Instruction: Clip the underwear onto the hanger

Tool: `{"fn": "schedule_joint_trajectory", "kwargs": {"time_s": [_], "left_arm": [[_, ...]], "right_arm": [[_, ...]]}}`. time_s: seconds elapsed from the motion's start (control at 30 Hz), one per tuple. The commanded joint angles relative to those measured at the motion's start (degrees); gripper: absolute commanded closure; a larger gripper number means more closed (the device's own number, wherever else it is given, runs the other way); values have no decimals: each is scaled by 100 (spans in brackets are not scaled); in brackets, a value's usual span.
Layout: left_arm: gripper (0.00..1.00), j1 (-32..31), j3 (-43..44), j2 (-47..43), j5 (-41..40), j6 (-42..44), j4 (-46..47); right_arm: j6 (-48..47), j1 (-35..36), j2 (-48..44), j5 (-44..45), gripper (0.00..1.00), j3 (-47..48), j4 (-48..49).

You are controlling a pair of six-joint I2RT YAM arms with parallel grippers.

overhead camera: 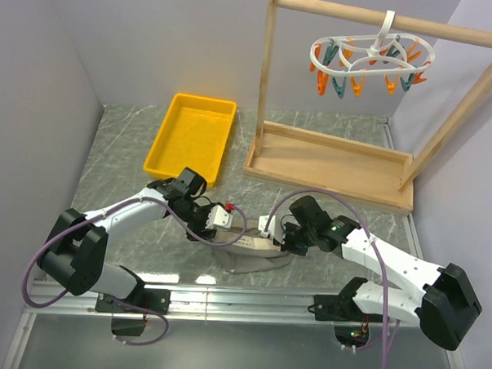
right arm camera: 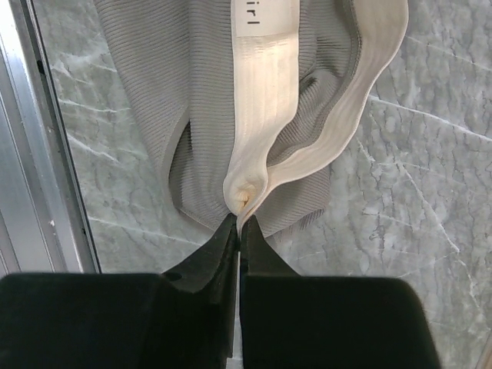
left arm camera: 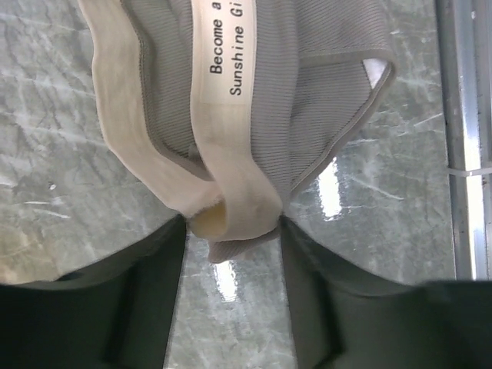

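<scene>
The grey underwear [overhead camera: 255, 249] has its waistband lifted off the marble table between my two grippers. In the right wrist view my right gripper [right arm camera: 240, 223] is shut on a pinched end of the beige waistband [right arm camera: 261, 100], with grey fabric [right arm camera: 169, 92] spread beyond it. In the left wrist view my left gripper [left arm camera: 233, 231] stands open, its dark fingers [left arm camera: 165, 292] on either side of the folded waistband end [left arm camera: 231, 192]; the label [left arm camera: 227, 46] shows above. The white hanger [overhead camera: 370, 55], with orange and teal pins, hangs from the wooden rack's top bar, far from both grippers.
A yellow tray [overhead camera: 159, 144] sits at the back left. The wooden rack [overhead camera: 329, 159] stands at the back right on its board base. An aluminium rail [overhead camera: 241, 295] runs along the near table edge, close to the underwear.
</scene>
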Motion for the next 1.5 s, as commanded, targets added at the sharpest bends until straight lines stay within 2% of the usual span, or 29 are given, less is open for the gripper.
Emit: {"fn": "schedule_joint_trajectory", "kwargs": {"time_s": [0.0, 0.17, 0.27, 0.3, 0.37, 0.47, 0.6, 0.83, 0.93, 1.07, 1.17, 1.3, 1.47], "left_arm": [[47, -18, 136, -20, 39, 2, 134], [60, -61, 189, -20, -5, -50, 177], [76, -114, 224, -2, -40, -207, 274], [88, -114, 241, 6, -84, -304, 309], [99, -123, 382, 15, -198, -576, 283], [100, 87, 653, -142, -462, -971, 205], [100, 780, 1504, -423, -480, -1438, -357], [100, 923, 1894, -1636, -375, -1904, -1140], [100, 923, 1815, -2286, -225, -2071, -1412], [100, 896, 1814, -3007, 125, -2028, -1975], [100, 879, 1954, -3403, 171, -2080, -2353], [100, 861, 1938, -3106, -136, -2089, -2565], [100, 774, 1499, -2237, -646, -2467, -1496]], "right_arm": [[-88, 83, -192, 113, 100, -74, 233], [-27, 110, -201, 113, 100, -101, 259], [-18, 109, -298, 131, 100, -101, 259], [-18, 110, -324, 148, 100, -92, 251], [8, 101, -412, 201, 100, 4, 180], [35, 31, -570, 402, 100, 302, 22], [280, -233, -860, 474, 100, 970, -389], [816, -233, -1194, 176, 100, 1955, -1199], [1141, -41, -1396, -62, 100, 2123, -1463], [1660, 872, -1809, -9, 100, 2018, -1472], [2116, 980, -1924, -98, 100, 2149, -1498], [2065, 980, -1801, 358, 100, 2027, -1324], [1600, 699, -1573, 1228, 100, 1035, -761]]}}
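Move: The left end of the underwear's waistband lies right between my open left fingers, about 1 cm to the right and 1 cm below. The printed label sits some 9 cm to my left hand's right, level fore and aft and about 1 cm lower. The yellow bin's middle is roughly 27 cm ahead of my left hand, 8 cm left and 2 cm lower. From my right hand, the waistband's left end lies about 18 cm left, 2 cm ahead, and 1 cm below. I shut my left fingers on the waistband's left end while my right keeps its pinch on the other end. Then I whip both hands up together, some 20 cm left and 17 right, swinging forward, then back towards my base, and finally starting down and forward again. Both sets of fingertips tip up; my left hand also turns counter-clockwise and ends about 5 cm farther left. ##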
